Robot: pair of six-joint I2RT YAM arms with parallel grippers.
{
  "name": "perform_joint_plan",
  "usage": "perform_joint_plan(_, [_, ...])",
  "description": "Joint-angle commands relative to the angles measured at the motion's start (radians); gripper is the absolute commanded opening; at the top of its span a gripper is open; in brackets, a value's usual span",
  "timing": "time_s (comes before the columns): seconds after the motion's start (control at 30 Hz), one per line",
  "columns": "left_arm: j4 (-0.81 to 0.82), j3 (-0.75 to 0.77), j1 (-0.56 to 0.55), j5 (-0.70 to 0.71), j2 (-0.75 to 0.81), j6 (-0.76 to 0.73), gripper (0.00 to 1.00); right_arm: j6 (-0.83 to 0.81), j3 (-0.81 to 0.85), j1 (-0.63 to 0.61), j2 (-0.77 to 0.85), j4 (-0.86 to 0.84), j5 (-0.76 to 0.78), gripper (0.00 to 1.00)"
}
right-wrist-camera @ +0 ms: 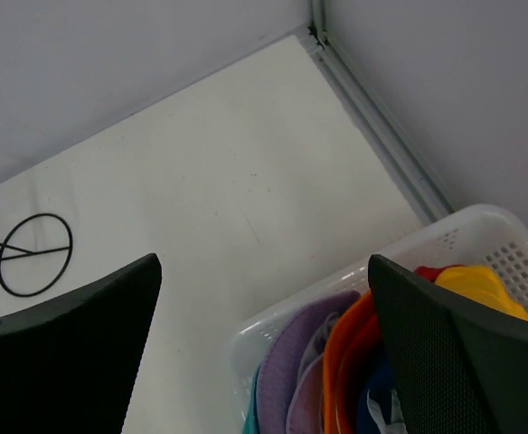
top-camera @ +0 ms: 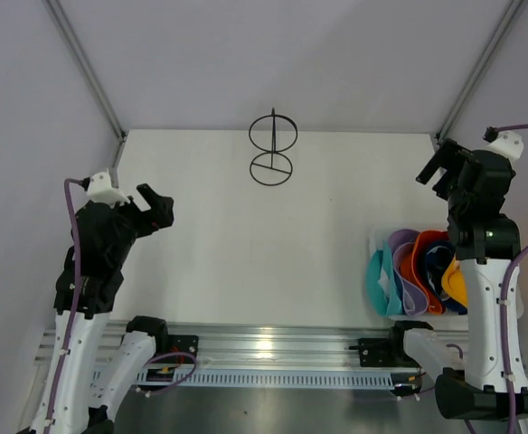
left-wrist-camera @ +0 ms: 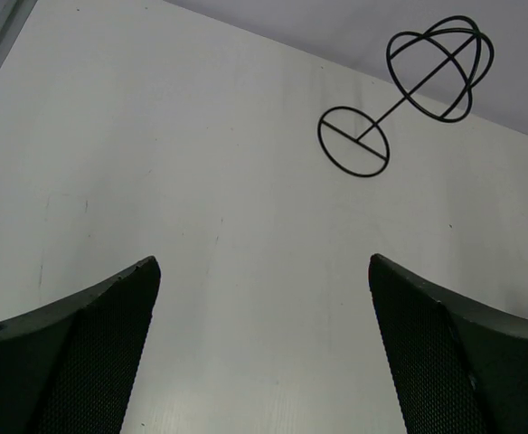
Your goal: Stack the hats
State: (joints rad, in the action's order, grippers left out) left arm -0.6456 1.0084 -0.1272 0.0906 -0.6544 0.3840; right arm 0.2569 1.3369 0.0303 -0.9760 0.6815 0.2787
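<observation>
Several hats (top-camera: 418, 271) stand packed on edge in a white mesh basket (top-camera: 375, 237) at the table's right: teal (top-camera: 375, 282), lavender (top-camera: 401, 271), orange (top-camera: 424, 268), navy (top-camera: 439, 267), yellow (top-camera: 456, 282). The right wrist view shows the lavender (right-wrist-camera: 293, 362), orange (right-wrist-camera: 347, 353) and yellow (right-wrist-camera: 476, 285) hats and a bit of red. My right gripper (top-camera: 438, 167) is open and empty, raised beyond the basket. My left gripper (top-camera: 158, 210) is open and empty over the table's left side, far from the hats.
A thin black wire stand (top-camera: 272, 152) with two rings stands at the back middle; it also shows in the left wrist view (left-wrist-camera: 400, 90) and partly in the right wrist view (right-wrist-camera: 33, 253). Walls and metal frame posts (right-wrist-camera: 381, 127) border the table.
</observation>
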Motion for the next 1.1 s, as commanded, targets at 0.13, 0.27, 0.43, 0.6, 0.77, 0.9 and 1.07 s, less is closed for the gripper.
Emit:
perform_joint_plan(0.13, [0.035,-0.094,0.009,-0.115,0.044,-0.028,0.99,0.157,0.085,0.005,0.014,0.275,0.261,0.99])
perform_joint_plan(0.27, [0.041,-0.11,0.009,-0.115,0.075,-0.069,0.99,0.218,0.027,0.008,0.026,0.371,0.303,1.0])
perform_joint_plan(0.43, [0.058,-0.134,0.0,-0.095,0.147,-0.071,0.99,0.284,-0.028,0.01,0.036,0.44,0.397,1.0])
perform_joint_plan(0.6, [0.047,-0.143,-0.043,-0.095,0.118,-0.08,0.99,0.318,-0.2,0.013,0.121,0.359,0.369,0.98])
perform_joint_plan(0.77, [0.054,-0.156,-0.045,-0.088,0.136,-0.083,0.99,0.28,-0.262,0.02,0.119,0.308,0.407,0.96])
perform_joint_plan(0.9, [0.05,-0.16,-0.045,-0.077,0.139,-0.082,0.99,0.203,-0.254,0.032,0.088,0.245,0.456,0.95])
perform_joint_plan(1.07, [0.055,-0.163,-0.045,-0.078,0.121,-0.082,0.99,0.13,-0.225,0.127,0.039,0.153,0.462,0.94])
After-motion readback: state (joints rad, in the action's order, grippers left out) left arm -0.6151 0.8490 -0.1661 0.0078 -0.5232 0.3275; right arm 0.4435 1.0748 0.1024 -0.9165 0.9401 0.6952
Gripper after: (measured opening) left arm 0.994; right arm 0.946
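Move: The yellow hat, at the right end of the white bin of hats, lies about 12 cm to the right of the right hand, some 6 cm back and 28 cm below it. The navy hat sits 7 cm left of the yellow one; the red hat is about 12 cm left of the yellow one and 3 cm farther out. From the left hand the yellow hat is roughly 75 cm to the right, about level ahead and 23 cm below. Towards the yellow hat in the bin the empty right hand sinks about 12 cm while drawing back some 10 cm and shifting right, then slips farther right and slightly forward. The wrist tips down some 20 degrees and turns clockwise, the fingers staying wide open above the hats. The empty left hand sinks a few centimetres, easing back and right. ##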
